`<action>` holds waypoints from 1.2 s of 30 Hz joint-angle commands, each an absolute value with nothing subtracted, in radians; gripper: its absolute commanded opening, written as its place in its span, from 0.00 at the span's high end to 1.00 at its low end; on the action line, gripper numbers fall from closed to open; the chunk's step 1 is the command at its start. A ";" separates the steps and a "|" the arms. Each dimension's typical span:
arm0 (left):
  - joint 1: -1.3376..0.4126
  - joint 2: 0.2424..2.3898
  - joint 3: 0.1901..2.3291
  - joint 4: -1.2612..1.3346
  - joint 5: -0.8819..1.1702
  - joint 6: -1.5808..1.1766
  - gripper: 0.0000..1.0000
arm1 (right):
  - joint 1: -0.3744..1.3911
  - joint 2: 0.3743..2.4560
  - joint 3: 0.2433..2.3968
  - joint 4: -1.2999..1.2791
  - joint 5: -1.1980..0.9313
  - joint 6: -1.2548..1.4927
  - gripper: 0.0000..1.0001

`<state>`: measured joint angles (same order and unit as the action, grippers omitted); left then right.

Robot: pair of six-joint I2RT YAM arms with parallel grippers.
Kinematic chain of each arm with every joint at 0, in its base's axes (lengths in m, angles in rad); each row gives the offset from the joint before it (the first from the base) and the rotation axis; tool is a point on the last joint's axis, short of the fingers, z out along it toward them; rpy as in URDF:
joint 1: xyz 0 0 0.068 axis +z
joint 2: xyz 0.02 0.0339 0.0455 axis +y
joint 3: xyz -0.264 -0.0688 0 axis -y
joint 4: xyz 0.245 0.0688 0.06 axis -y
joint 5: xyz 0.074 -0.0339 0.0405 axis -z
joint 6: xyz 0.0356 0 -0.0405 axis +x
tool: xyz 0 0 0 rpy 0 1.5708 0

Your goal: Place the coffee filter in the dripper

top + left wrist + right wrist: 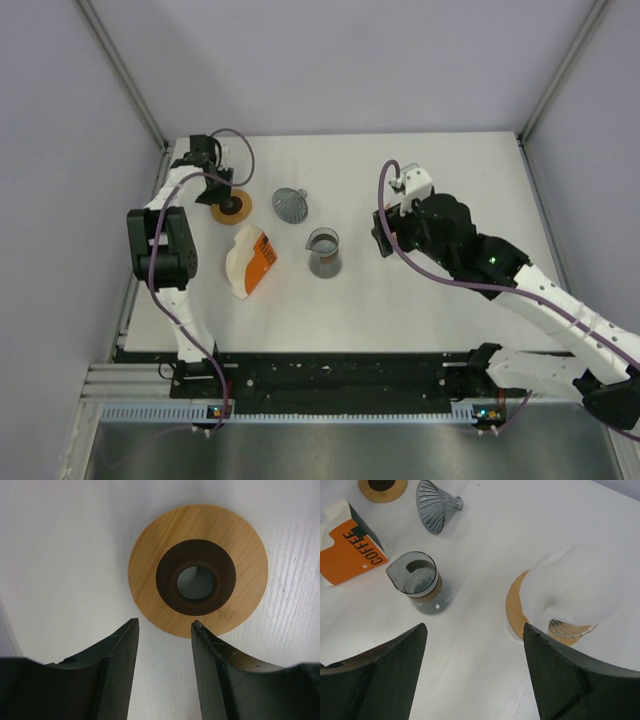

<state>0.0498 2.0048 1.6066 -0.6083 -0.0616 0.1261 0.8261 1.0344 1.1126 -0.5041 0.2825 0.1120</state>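
Note:
A white paper coffee filter [572, 587] rests in the mouth of a ribbed dripper [567, 628] that has a wooden collar [516, 607]. It lies just right of my right gripper [474, 626], which is open and holds nothing. In the top view the right arm [450, 240] hides this dripper. My left gripper [165, 621] is open at the back left, its fingertips at the near edge of a wooden ring [197, 570] with a dark rubber centre. Nothing is between its fingers.
A grey ribbed cone [291, 204] lies on its side at the back middle. A glass carafe [323, 252] stands in front of it. An orange and white coffee filter box [250, 260] lies left of the carafe. Grey walls enclose the table.

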 commanded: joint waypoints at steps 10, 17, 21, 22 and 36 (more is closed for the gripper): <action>0.045 2.123 1.764 -0.587 -0.058 0.104 0.50 | 0.819 1.048 1.118 -0.488 0.273 0.097 0.22; 0.045 2.177 1.767 -0.604 -0.044 0.124 0.51 | 0.819 1.058 1.140 -0.499 0.281 0.083 0.22; 0.043 2.230 1.790 -0.603 -0.095 0.129 0.52 | 0.819 1.084 1.152 -0.502 0.268 0.081 0.22; 0.043 2.236 1.792 -0.604 -0.094 0.133 0.52 | 0.819 1.088 1.155 -0.502 0.261 0.081 0.22; 0.057 2.117 1.747 -0.600 -0.040 0.120 1.00 | 0.819 1.101 1.190 -0.500 0.203 0.098 0.22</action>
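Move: The wooden ring with the brown cup lies about 5 cm ahead of the left hand, some 2 cm to its right and about 5 cm below. The ribbed grey funnel lies level with the ring, roughly 16 cm to the right of it; the orange coffee bag is some 17 cm nearer than the ring and 7 cm right of it. From the right hand the ring is about 27 cm ahead, 45 cm left and 25 cm below. Forward some 3 cm almost level, then down about 4 cm, the left hand comes onto the left part of the brown cup in the wooden ring; there its half-open fingers shut nearly all the way, pinching the cup's thin wall. The right hand, empty and wide open, sinks about 2 cm and drifts a little left. ##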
